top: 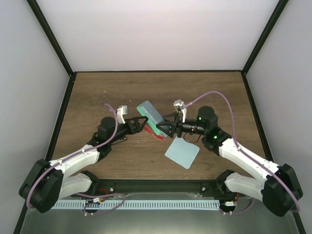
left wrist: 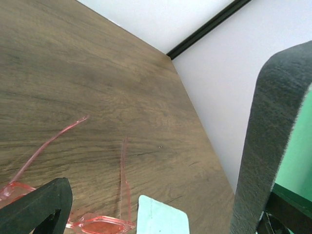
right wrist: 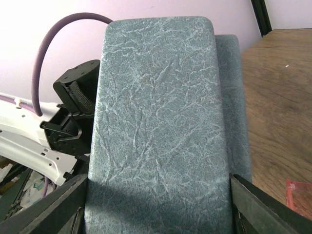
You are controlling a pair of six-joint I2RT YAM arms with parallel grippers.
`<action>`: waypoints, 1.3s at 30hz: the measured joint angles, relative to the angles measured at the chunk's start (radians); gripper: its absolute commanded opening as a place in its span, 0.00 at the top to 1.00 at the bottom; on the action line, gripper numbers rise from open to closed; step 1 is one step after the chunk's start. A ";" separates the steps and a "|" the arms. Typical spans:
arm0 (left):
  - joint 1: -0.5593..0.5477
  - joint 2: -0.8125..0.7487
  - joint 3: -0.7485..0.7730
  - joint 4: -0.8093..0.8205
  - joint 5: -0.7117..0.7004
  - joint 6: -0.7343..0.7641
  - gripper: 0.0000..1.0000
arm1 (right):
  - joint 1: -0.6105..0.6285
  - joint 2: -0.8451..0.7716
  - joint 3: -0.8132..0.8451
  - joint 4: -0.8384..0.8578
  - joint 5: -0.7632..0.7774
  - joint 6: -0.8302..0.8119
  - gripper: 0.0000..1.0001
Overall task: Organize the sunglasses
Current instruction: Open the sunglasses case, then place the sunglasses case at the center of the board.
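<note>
The grey-blue case (top: 150, 113) is held tilted above mid-table, and my right gripper (top: 163, 127) is shut on it. In the right wrist view the case (right wrist: 156, 122) fills the space between the two fingers of the right gripper (right wrist: 158, 217). Its green inside (left wrist: 297, 146) shows at the right of the left wrist view. The sunglasses (top: 155, 133), red-lensed, lie on the wood just below the case. Their thin arms point away in the left wrist view, where the sunglasses (left wrist: 100, 225) sit low in frame. My left gripper (top: 140, 123) stands open beside the case, over the sunglasses, holding nothing.
A light blue cloth (top: 182, 154) lies flat in front of the right gripper; a corner of the cloth (left wrist: 161, 217) shows next to the sunglasses. Black-framed walls (top: 66, 73) close the table on three sides. Both arms meet at mid-table.
</note>
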 measured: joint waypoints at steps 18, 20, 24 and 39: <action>0.021 -0.300 -0.071 -0.160 -0.153 0.039 0.00 | 0.021 0.194 0.061 0.071 -0.045 0.028 0.45; 0.021 -0.371 -0.071 -0.174 -0.186 0.048 0.00 | 0.023 0.203 0.061 0.079 -0.045 0.033 0.45; 0.021 -0.450 -0.070 -0.222 -0.284 0.052 0.00 | 0.023 0.251 0.070 0.107 -0.062 0.058 0.45; 0.022 -0.575 -0.071 -0.480 -0.671 -0.021 0.02 | 0.105 0.690 0.235 0.090 -0.144 0.162 0.44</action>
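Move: The open sunglasses case, still in the right hand, has its middle roughly 5 cm right, 3 cm back and 7 cm above the left hand, one finger apparently inside its rim. The right hand is headed for bare table some 17 cm left, 3 cm ahead and 26 cm below. From the right hand, on the table, the sunglasses lie about 10 cm ahead and 3 cm left; the cloth lies 9 cm right and 2 cm back. The left finger comes free of the case's rim as that hand, kept wide open, draws off to the left some 15 cm, rising and dipping on the way and turning about 40 degrees counter-clockwise. The right hand keeps its pinch and carries the open case left, then mostly down towards the table left of the sunglasses, rolling its forward side down. ##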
